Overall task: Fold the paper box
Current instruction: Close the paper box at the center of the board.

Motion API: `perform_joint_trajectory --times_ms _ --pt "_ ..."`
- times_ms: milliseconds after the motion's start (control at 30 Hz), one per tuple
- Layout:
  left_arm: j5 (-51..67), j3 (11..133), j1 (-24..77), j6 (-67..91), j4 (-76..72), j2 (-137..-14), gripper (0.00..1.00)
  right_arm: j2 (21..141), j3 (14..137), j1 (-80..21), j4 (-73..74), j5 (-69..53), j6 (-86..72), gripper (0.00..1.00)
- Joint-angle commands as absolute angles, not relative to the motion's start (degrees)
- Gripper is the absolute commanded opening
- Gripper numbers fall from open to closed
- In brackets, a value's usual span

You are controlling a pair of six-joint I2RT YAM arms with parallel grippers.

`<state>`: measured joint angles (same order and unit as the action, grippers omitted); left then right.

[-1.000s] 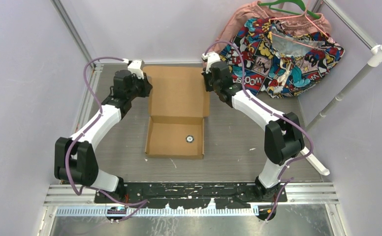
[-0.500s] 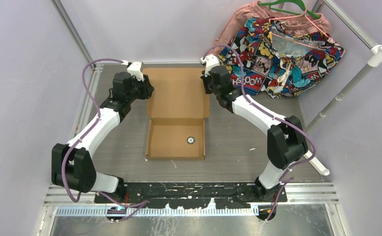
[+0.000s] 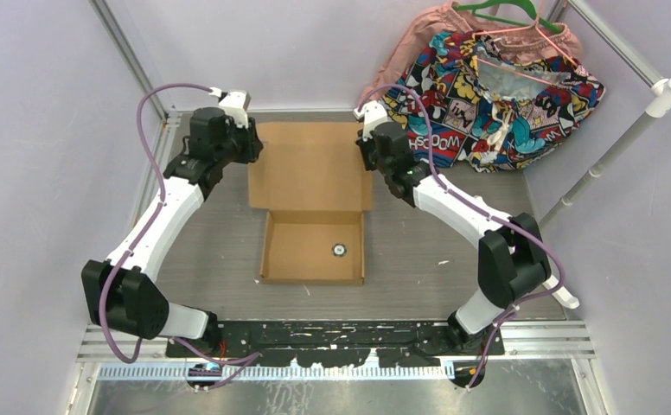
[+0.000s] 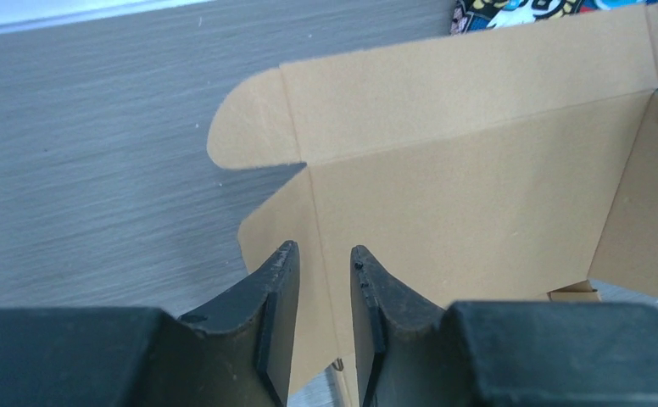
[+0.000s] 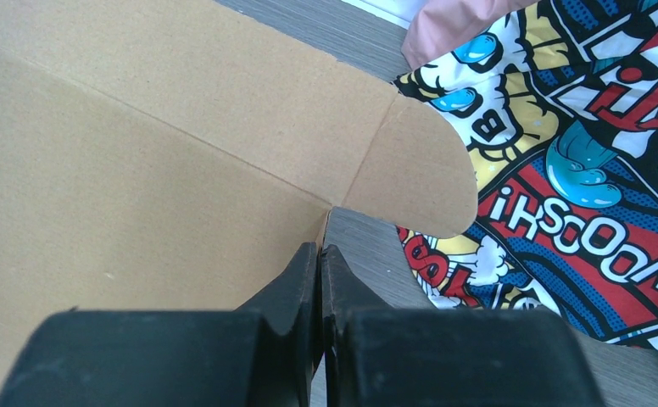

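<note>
The paper box (image 3: 310, 173) lies mid-table: a formed shallow tray (image 3: 271, 251) toward me and its flat lid panel behind. My left gripper (image 3: 250, 149) hovers at the lid's left edge. In the left wrist view it (image 4: 319, 254) is open, straddling the crease of the brown side flap (image 4: 279, 220) without pinching it. A rounded tab (image 4: 249, 127) lies flat beyond. My right gripper (image 3: 368, 157) is at the lid's right edge. In the right wrist view it (image 5: 320, 250) is shut on the thin upright edge of the lid's side flap, below a rounded tab (image 5: 419, 178).
A small round object (image 3: 338, 250) sits inside the tray. Comic-print cloth (image 3: 505, 86) on hangers is heaped at the back right, close to the right gripper and under the box's right tab (image 5: 580, 170). A white pole (image 3: 626, 147) slants at the right. Walls close the left and back.
My left gripper has opened and let go of the left side flap, which now lies spread out flatter. My left wrist moved slightly toward the back, and the box shifted a little to the right.
</note>
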<state>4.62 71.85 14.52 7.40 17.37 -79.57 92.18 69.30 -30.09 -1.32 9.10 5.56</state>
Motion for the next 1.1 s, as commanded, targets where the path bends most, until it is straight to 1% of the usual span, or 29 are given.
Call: perform_joint_trajectory --times_ms 0,100,200,267,367,500,633,1067 --pt "6.6 75.9 14.7 5.6 21.1 -78.7 0.29 88.5 68.0 -30.7 -3.2 10.3 7.7 0.05" --pt "5.5 76.1 14.7 5.5 21.8 -79.2 0.28 88.3 67.4 -30.9 -3.3 10.1 7.7 0.05" --pt "3.4 77.1 14.7 3.8 24.7 -80.2 0.30 87.9 66.5 -31.0 -4.0 10.1 7.9 0.05" --pt "4.0 78.6 14.2 2.7 27.1 -80.8 0.31 87.6 65.9 -31.1 -4.3 10.1 8.2 0.05" --pt "5.3 79.3 13.0 2.2 29.1 -80.5 0.41 87.2 65.0 -31.1 -4.6 10.4 8.6 0.05" --pt "6.1 79.0 10.3 2.3 29.1 -79.6 0.46 86.7 64.7 -31.2 -4.8 10.0 9.0 0.05" --pt "10.5 81.3 7.7 2.4 30.7 -81.3 0.52 86.1 64.1 -31.2 -5.3 9.3 9.0 0.05" --pt "20.4 86.6 6.1 1.5 33.5 -88.4 0.53 85.5 62.7 -31.6 -6.2 8.4 8.8 0.05"
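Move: The lid's left side flap, still free, lies about 9 cm straight below the left hand. From that hand the open box base is some 15 cm back, 10 to the right and 19 down, with the small round piece in it 15 cm back, 15 to the right and 20 down. The right hand already has the lid's right flap; from there the base is roughly 18 cm back, 11 to the left and 14 down, the round piece 18 back and 5 left. The lid's right flap stays pinched in the right fingers, which draw it slowly back by about 2 cm. Beside the lid's free left flap, the left hand rises a little, sinks back, swings about 4 cm left, then eases forward and partly back to the right, its fingers spreading wide and tipping down nearly 10 degrees around the view of the flap without visibly taking hold. ##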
